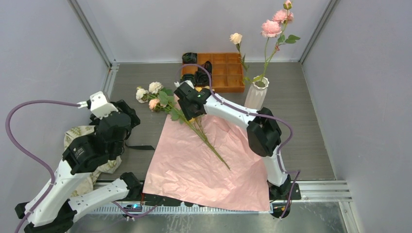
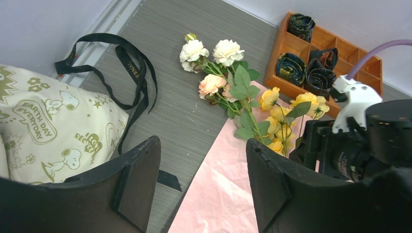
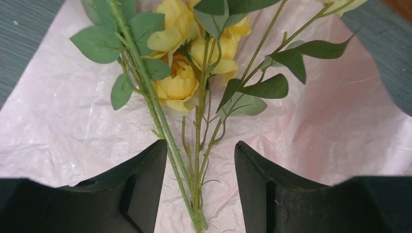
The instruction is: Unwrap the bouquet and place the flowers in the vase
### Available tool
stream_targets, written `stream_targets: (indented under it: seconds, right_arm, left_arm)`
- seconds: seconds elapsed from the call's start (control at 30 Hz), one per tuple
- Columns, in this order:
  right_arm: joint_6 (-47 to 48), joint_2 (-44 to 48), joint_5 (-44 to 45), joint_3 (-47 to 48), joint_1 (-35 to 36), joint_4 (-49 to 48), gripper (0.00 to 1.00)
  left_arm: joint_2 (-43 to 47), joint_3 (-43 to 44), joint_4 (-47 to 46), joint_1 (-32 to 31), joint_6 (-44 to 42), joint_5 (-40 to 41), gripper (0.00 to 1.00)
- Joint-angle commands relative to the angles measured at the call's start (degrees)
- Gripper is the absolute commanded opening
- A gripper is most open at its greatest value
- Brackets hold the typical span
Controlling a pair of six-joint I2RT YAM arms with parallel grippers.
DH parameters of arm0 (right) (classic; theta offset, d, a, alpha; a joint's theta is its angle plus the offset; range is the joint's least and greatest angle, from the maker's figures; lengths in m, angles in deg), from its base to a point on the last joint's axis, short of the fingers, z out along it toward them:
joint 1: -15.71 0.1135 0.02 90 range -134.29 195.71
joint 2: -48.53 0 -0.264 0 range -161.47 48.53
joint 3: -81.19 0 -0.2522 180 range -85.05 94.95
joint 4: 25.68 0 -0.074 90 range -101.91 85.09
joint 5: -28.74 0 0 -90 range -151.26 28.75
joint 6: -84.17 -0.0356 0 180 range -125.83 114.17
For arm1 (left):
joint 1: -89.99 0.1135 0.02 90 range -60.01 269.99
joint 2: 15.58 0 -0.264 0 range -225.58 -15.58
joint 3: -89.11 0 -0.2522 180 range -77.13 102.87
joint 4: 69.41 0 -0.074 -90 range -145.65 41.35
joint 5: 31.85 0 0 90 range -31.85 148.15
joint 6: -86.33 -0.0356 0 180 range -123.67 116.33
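Note:
The bouquet lies unwrapped: pink paper (image 1: 194, 174) is spread flat with loose flowers (image 1: 165, 99) across its top left corner. White and peach blooms (image 2: 211, 51) rest on the table, and yellow roses (image 3: 180, 82) lie on the paper. My right gripper (image 3: 200, 145) stands over the green stems (image 3: 194, 184), open, one jaw on each side of them. The white ribbed vase (image 1: 256, 94) at the back right holds pink and cream roses (image 1: 270, 27). My left gripper (image 2: 203, 145) hangs open and empty to the left of the paper.
A black ribbon (image 2: 131, 68) lies loose on the table at the left, beside a crumpled beige patterned cloth bag. An orange compartment tray (image 1: 228, 73) with dark rolled rosettes (image 2: 291, 68) stands at the back, just left of the vase.

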Motion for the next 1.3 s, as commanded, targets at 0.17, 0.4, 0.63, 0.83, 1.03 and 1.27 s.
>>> stream_targets:
  seconds: [0.17, 0.4, 0.63, 0.83, 1.03, 1.27]
  right_arm:
    - [-1.48, -3.99, -4.58, 0.04, -2.12, -2.4, 0.56]
    - [-0.96, -8.27, -5.98, 2.16, -4.44, -2.4, 0.51]
    - [-0.89, -12.27, -8.14, 5.72, -7.06, -1.43, 0.38]
    - [-0.62, -12.75, -8.45, 6.22, -7.12, -1.27, 0.18]
    - [-0.03, -8.85, -6.83, 5.28, -7.12, -1.25, 0.03]
    - [0.24, 0.89, -5.25, 3.52, -6.98, -0.64, 0.01]
  left_arm:
    - [-2.0, 0.22, -2.35, 0.07, -0.68, -0.48, 0.66]
    - [-1.91, -0.41, -2.79, 0.08, -0.66, -0.65, 0.66]
    - [-1.98, -0.66, -2.77, 0.08, -0.62, -0.78, 0.66]
    - [-2.03, -1.02, -2.79, 0.05, -0.51, -0.98, 0.66]
    - [-2.04, -1.11, -2.78, 0.09, -0.42, -1.27, 0.66]
    - [-1.66, -1.27, -2.79, 0.09, -0.29, -1.62, 0.66]
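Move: Beneath the open right hand, about 9 cm down, the yellow flowers' stems lie on the pink paper, the gripping spot just below the blooms some 4 cm ahead and 2 cm to its right. The white flowers lie roughly 17 cm left of this hand and 12 cm ahead; the vase stands about 24 cm right and 9 cm ahead. From the left hand, that gripping spot is some 17 cm ahead, 23 cm right and 30 cm below. Sinking about 9 cm while easing a few centimetres forward and slightly right, the right hand brings its fingers down around the yellow flowers' stems, tipping some 10 degrees further towards straight down. The fingers, half open at first, close and pinch the stems just under the blooms and leaves, leaving the white flowers' stems outside; the hand then starts upward, 2 to 3 cm. ##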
